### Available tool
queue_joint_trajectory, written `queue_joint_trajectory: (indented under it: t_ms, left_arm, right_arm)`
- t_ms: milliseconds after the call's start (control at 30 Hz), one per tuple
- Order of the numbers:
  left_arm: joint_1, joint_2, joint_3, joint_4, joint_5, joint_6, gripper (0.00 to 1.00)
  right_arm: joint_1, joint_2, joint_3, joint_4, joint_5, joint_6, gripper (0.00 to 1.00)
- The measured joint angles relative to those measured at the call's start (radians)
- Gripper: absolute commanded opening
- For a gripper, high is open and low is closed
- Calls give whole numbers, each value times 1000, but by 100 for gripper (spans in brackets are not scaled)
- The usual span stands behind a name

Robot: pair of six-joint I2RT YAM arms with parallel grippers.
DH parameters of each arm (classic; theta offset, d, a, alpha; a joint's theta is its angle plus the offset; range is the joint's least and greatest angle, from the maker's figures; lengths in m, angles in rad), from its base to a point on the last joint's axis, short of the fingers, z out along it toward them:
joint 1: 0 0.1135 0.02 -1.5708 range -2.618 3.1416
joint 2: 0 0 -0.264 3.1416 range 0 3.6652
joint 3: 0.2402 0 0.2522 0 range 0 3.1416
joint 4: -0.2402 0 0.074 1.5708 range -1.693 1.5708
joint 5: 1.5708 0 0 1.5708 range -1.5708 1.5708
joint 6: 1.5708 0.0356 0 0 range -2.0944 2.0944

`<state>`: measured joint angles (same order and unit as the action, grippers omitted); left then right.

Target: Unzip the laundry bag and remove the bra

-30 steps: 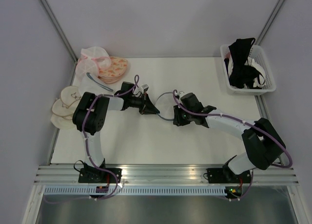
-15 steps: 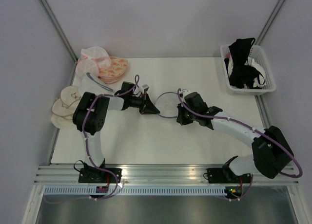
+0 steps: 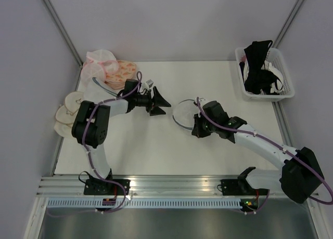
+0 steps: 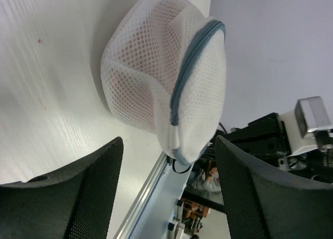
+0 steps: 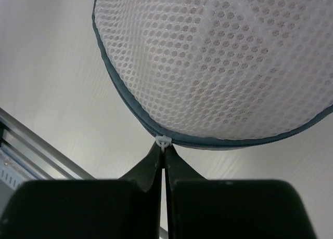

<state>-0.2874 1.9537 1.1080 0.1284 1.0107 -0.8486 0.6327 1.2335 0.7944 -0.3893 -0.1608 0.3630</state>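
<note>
The laundry bag [image 3: 183, 112], a white mesh dome with a grey-blue zipper rim, lies mid-table. In the right wrist view my right gripper [image 5: 165, 150] is shut on the small white zipper pull [image 5: 163, 142] at the near rim of the bag [image 5: 223, 67]. My left gripper [image 3: 162, 104] stands open to the left of the bag and apart from it. The left wrist view shows the bag [image 4: 156, 78] beyond the open gripper [image 4: 167, 145], not between its fingers. The bra [image 4: 132, 91] shows only as a faint pink tint through the mesh.
A white basket [image 3: 285, 89] holding black bras stands at the back right. A pink mesh pouch [image 3: 100, 62] and an orange patterned bra [image 3: 125, 72] lie at the back left. Cream padded cups [image 3: 67, 114] sit at the left table edge.
My left gripper has opened, let go of the bag and risen. My right gripper has shut on the zipper pull, and the bag has shifted slightly right.
</note>
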Motion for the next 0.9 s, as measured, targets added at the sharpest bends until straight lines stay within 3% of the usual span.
queue_joint_trajectory:
  t_ms: [67,100,200,367,567,900]
  left_arm:
    - [2,-68,-43,4,-46,-27,80]
    - [1,-104,-69,0,-63,-38,87]
    - [-27,-262,-177,3,-138,-79,90]
    - [-194,-437,-294,29,-237,-162,91]
    - [-324,-433,-391,79,-320,-269,91]
    - [-317,-373,-371,107,-484,-336,91]
  right_arm:
    - [0,0,-12,0,-11,8,0]
    - [0,0,-18,0,-19,11,0]
    - [0,8,-23,4,-42,24,1]
    - [8,23,-27,40,-73,44,0]
    - [16,23,-40,90,-114,74,0]
    - [20,7,-46,98,-161,82,1]
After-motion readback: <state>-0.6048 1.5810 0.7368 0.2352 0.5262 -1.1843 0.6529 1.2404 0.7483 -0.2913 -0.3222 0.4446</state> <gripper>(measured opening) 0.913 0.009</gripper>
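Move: Some 10 cm to the left hand's right, 3 cm nearer the base and a few centimetres lower hangs the middle of the laundry bag. Its near-left zipper rim is closer, about 7 cm right and 8 cm back of that hand, some 3 cm down. The right gripper is about 14 cm right of the left hand and 12 cm back, level with it. From the right hand the bag's middle lies roughly 9 cm ahead, 4 cm left and 4 cm lower. Arcing up about 5 cm, the left hand swings some 13 cm back and a little right, then sinks again and comes forward about 4 cm to the bag's near-left rim, fingers spreading wider and wrist turning slightly counter-clockwise. The right hand keeps its pinch on the pale tab at the zipper rim, easing roughly 3 cm left and 2 cm back while rolling a little. ##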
